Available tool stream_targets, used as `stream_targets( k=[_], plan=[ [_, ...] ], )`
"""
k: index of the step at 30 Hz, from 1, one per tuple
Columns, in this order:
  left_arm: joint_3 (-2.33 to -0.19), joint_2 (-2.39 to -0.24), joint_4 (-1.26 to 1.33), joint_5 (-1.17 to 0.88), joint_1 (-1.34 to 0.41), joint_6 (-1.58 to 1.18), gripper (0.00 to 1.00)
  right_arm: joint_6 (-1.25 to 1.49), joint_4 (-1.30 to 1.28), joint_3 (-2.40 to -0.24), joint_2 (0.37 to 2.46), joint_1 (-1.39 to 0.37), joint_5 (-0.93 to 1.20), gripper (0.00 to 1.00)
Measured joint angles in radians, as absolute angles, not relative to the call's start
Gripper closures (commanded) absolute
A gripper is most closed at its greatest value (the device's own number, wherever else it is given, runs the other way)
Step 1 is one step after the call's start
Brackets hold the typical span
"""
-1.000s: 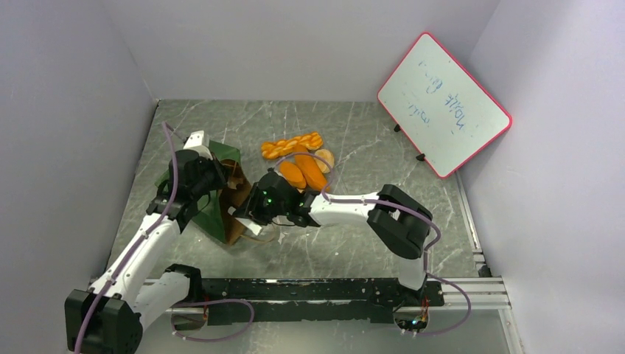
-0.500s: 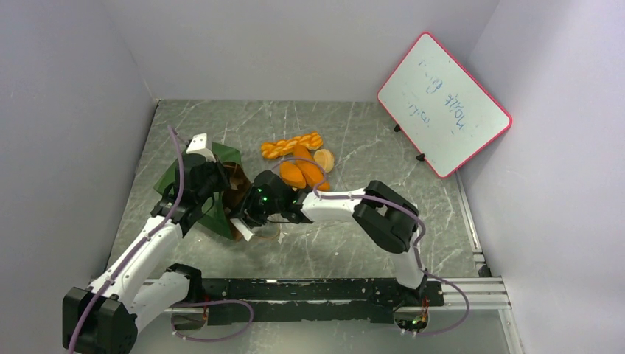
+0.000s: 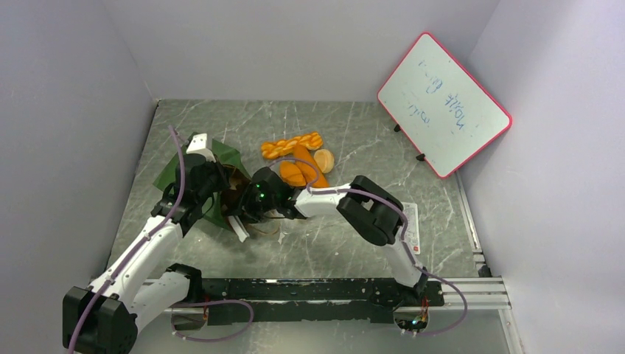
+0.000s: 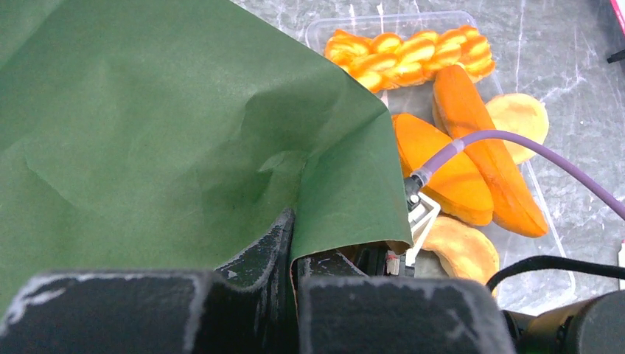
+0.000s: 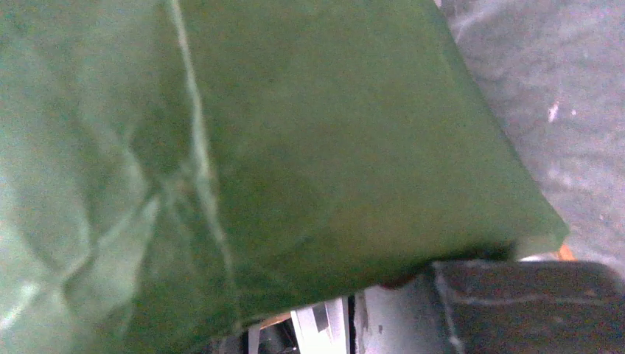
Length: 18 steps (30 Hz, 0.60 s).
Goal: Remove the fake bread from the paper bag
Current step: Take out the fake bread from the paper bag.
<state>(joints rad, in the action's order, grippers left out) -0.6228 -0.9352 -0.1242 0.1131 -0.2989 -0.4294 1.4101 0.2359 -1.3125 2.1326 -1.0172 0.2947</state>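
The dark green paper bag [image 3: 221,158] lies tilted at the table's left, and it fills much of the left wrist view [image 4: 162,125]. My left gripper [image 3: 208,179] is shut on the paper bag's wall near its mouth [image 4: 295,251]. The fake bread lies beside the bag: a braided loaf [image 3: 292,144] [image 4: 409,55], oval rolls [image 3: 304,172] [image 4: 446,173], a pale bun [image 3: 324,160] [image 4: 519,118] and a tan piece [image 4: 461,251]. My right gripper [image 3: 247,215] is at the bag's mouth. One of its fingers [image 5: 531,302] shows under the green wall [image 5: 258,147]; the rest is hidden.
The breads rest in a clear plastic tray [image 4: 549,276]. A red-framed whiteboard [image 3: 444,103] leans at the back right. A small white card [image 3: 410,221] lies near the right arm. Grey walls close in the table's left, back and right sides.
The right arm has pushed left toward the bag's mouth. The bag and my left gripper have barely moved.
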Motion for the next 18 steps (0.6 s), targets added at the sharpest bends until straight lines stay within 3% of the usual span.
stream_targets(
  k=[7, 12, 18],
  plan=[
    [-0.627, -0.945, -0.128, 0.124, -0.299, -0.426, 0.93, 1.410, 0.336, -1.312, 2.163, -0.994, 0.356, 0.94],
    [-0.640, -0.947, -0.144, 0.152, -0.300, -0.425, 0.93, 1.409, 0.396, -1.268, 2.145, -0.981, 0.368, 1.00],
    [-0.676, -0.967, -0.168, 0.186, -0.307, -0.422, 0.93, 1.388, 0.422, -1.147, 2.051, -0.973, 0.352, 1.00]
  ],
)
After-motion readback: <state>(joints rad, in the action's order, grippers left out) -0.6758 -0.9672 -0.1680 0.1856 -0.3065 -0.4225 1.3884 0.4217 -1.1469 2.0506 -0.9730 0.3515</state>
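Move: At the mouth of the paper bag, the right hand holds the tongs pointing into it; the bag's middle lies about 10 cm to its left and 8 cm ahead. Outside, the orange bun is some 17 cm right and 12 cm ahead, the long loaf 23 cm right and 15 cm ahead, the braided bread 17 cm right and 21 cm ahead. The left hand still pinches the upper rim, the bag's middle roughly 5 cm left of it and 9 cm below. Squeezing the tongs nearly shut inside the bag while edging forward and up about 1 cm, the right hand then backs off to the right by roughly 3 cm, out of the mouth, its fingertips tipping up a little. The left hand keeps its pinch on the rim and eases it about 1 cm left, with a slight lift. ##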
